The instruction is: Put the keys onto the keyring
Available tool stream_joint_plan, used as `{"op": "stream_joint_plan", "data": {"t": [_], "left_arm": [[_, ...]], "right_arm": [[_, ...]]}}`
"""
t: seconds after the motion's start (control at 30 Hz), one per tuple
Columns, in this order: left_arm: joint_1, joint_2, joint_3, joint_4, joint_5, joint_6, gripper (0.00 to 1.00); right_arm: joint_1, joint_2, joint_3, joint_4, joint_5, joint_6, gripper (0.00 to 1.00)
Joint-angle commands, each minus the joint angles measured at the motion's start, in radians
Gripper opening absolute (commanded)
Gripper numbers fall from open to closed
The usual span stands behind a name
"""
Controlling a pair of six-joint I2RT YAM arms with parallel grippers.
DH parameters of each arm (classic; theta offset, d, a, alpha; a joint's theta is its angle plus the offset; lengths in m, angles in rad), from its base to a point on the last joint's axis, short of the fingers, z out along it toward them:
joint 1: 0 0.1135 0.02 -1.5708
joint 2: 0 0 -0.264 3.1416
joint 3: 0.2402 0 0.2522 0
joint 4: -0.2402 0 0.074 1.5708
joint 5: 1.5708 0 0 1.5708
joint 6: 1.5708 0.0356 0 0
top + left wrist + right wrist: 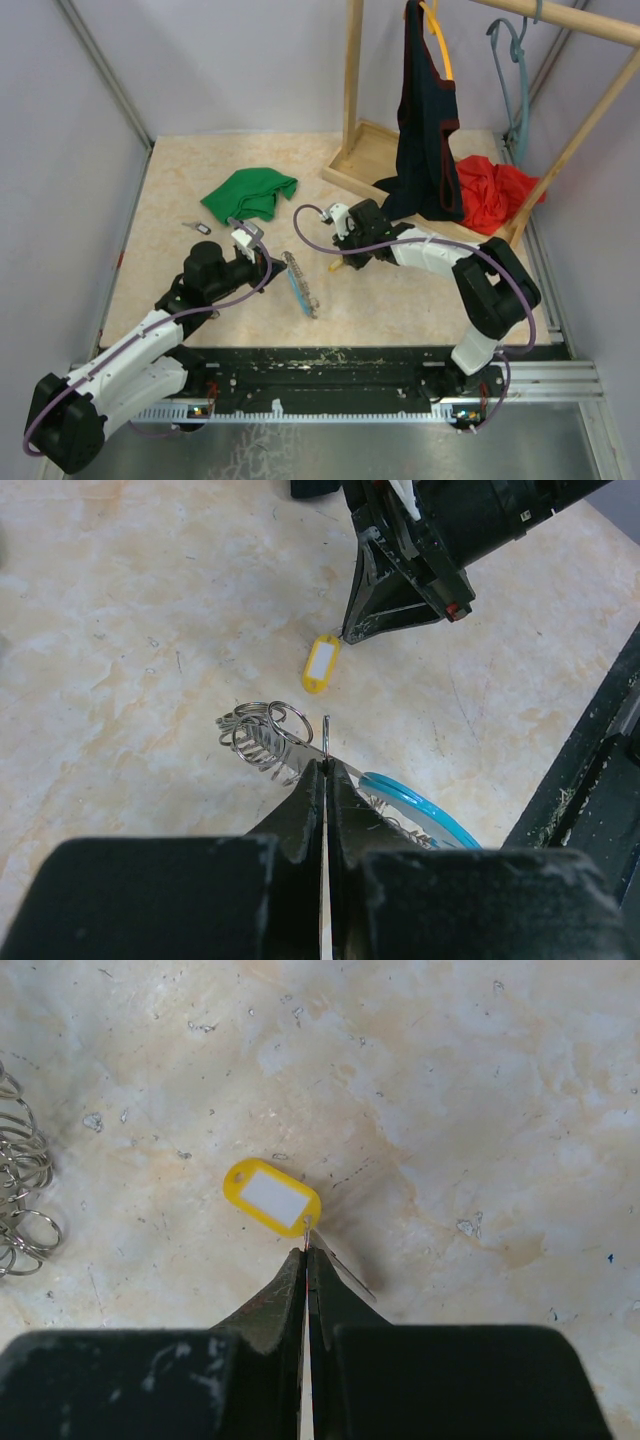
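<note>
The keyring (300, 284), a silvery chain of wire rings (262, 732) with a light blue band (420, 805), is held up over mid-table. My left gripper (326, 763) is shut on one thin upright ring of it. A key with a yellow plastic head (272, 1196) lies on the table just right of the keyring. My right gripper (306, 1245) is shut on the small metal loop at that head's near end. In the top view the left gripper (271, 262) and right gripper (342, 264) face each other across the chain. Another small key (197, 227) lies apart at the left.
A green cloth (250, 192) lies behind the left gripper. At the back right a wooden rack (352, 100) carries a dark garment (425, 130), with a red cloth (492, 190) on its base. The table's near edge meets a black rail (330, 365).
</note>
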Motion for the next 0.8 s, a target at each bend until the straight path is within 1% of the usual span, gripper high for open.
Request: {"op": "stream_joint_plan", "data": {"t": [0.0, 0.2, 0.43, 0.6, 0.77], "left_arm": [[-0.007, -0.002, 0.020, 0.033, 0.020, 0.000, 0.00], [-0.007, 0.010, 0.022, 0.044, 0.033, 0.003, 0.00], [-0.007, 0.038, 0.019, 0.112, 0.078, 0.017, 0.00], [-0.007, 0.072, 0.006, 0.215, 0.149, 0.058, 0.00], [-0.008, 0.130, -0.010, 0.335, 0.256, 0.144, 0.00]], "right_arm": [[-0.006, -0.017, 0.000, 0.014, -0.017, 0.010, 0.00], [-0.005, -0.052, -0.011, 0.026, -0.035, 0.000, 0.00], [-0.005, -0.126, -0.037, 0.057, -0.088, -0.011, 0.00], [-0.005, -0.225, -0.048, 0.046, -0.124, -0.021, 0.00], [-0.003, -0.320, -0.060, 0.053, -0.168, -0.010, 0.00]]}}
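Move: The yellow key tag is already pinched in the right fingers, only a few centimetres over the table; the keyring in the left fingers lies about 12 cm to this hand's left, some 7 cm back and roughly 11 cm higher. A dark cloth hem hangs about 12 cm ahead and 10 cm to the right of it. From the left hand the tag is about 7 cm ahead, 10 cm right and 12 cm down, while the green cloth lies some 23 cm ahead and 9 cm left. After barely stirring at first, the right hand keeps its shut grip on the yellow tag's end and carries it up about 6.5 cm, picking up speed, while drawing back some 2 cm and rolling around 10 degrees so its left side rises, which brings the tag nearer the keyring. Late on, the left hand, still pinching the keyring with the ringed metal plate and its blue grip hanging from it, comes to meet it by about 2.5 cm to the right and a little up, turning clockwise just under 10 degrees with the fingers tipping slightly up. ##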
